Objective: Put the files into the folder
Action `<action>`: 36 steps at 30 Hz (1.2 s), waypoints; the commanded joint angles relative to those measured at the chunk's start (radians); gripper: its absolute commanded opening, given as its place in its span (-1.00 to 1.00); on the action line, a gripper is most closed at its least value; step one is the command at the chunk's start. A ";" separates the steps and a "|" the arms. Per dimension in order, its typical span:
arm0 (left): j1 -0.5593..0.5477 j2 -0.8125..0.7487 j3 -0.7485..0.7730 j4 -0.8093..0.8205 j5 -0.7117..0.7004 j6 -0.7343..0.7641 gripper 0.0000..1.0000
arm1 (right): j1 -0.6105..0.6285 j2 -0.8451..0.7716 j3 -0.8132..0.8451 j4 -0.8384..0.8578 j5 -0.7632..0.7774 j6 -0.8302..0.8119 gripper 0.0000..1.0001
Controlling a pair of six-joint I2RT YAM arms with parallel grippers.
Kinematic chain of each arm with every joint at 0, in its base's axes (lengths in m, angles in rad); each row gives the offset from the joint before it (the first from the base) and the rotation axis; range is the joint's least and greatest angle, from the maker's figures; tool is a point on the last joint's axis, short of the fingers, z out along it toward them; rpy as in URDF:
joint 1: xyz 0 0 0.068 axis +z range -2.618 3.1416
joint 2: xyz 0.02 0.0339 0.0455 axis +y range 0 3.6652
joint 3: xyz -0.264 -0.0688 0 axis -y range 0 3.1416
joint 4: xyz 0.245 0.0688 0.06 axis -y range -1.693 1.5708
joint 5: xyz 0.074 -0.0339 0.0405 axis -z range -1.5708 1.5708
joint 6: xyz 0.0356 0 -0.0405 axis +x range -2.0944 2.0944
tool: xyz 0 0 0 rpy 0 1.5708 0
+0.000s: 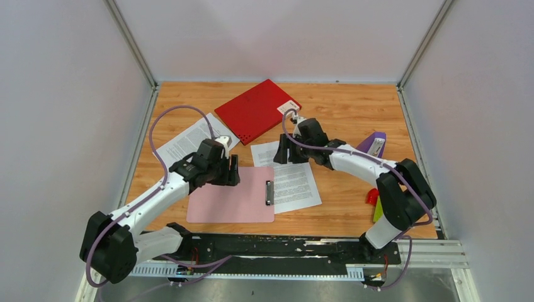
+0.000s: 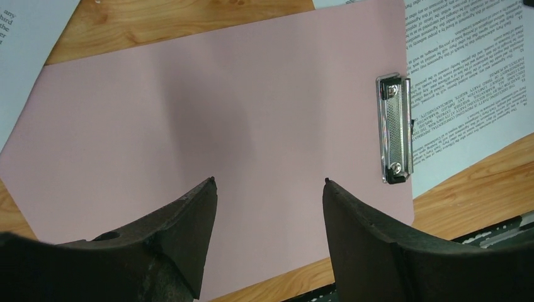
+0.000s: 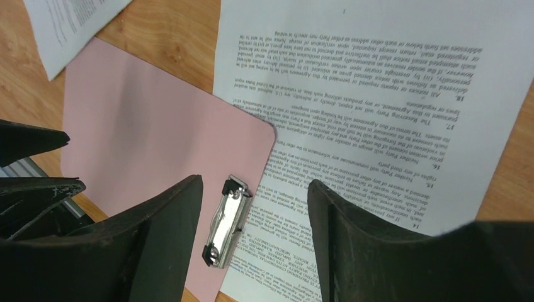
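Note:
The red folder [image 1: 255, 112] lies closed at the back of the table, its white label [image 1: 288, 106] at its right corner. One printed file [image 1: 186, 141] lies at the left. Another file [image 1: 296, 182] [image 3: 378, 94] [image 2: 466, 69] lies in the middle, its left edge under the pink clipboard [image 1: 230, 195] [image 2: 220, 107] [image 3: 157, 132]. My left gripper [image 1: 234, 170] [image 2: 269, 182] hovers open over the clipboard, nothing between its fingers. My right gripper [image 1: 281, 153] [image 3: 255, 182] is open and empty above the metal clip [image 3: 227, 220] and the middle file.
A purple object [image 1: 373, 146] stands at the right. A small red piece [image 1: 372, 196] and a yellow-green one [image 1: 378, 212] lie near the right arm's base. White walls enclose three sides. A black rail [image 1: 283, 248] runs along the near edge.

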 commanded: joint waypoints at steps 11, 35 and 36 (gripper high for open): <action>0.000 -0.002 -0.069 0.121 0.083 -0.026 0.38 | 0.110 0.071 0.172 -0.185 0.270 -0.169 0.18; -0.100 0.596 0.323 0.443 0.290 -0.099 -1.00 | -0.207 -0.003 -0.028 -0.121 -0.057 -0.182 0.77; -0.102 0.619 0.337 0.444 0.289 -0.098 -1.00 | -0.208 -0.003 -0.039 -0.115 -0.058 -0.181 0.78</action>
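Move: The right-hand sheet, partly under the pink clipboard, is centred about 22 cm to the left hand's right, 7 cm ahead and some 8 cm below; the clipboard's middle is about 2 cm back, straight below sideways, and the left-hand sheet roughly 19 cm ahead, 14 cm left. From the right hand the right-hand sheet's middle is about 2 cm back, 3 cm right and 8 cm below; the clipboard's is 10 cm back, 19 cm left. Towards the right-hand sheet's clipboard-side edge, the left hand sinks slightly, then sweeps about 14 cm right and 7 cm forward, shutting its fingers and rolling left side down. The right hand first slips 3 cm left and back, then arcs forward and swings 11 cm right towards the sheet's right edge, easing back and sinking while opening wider. ##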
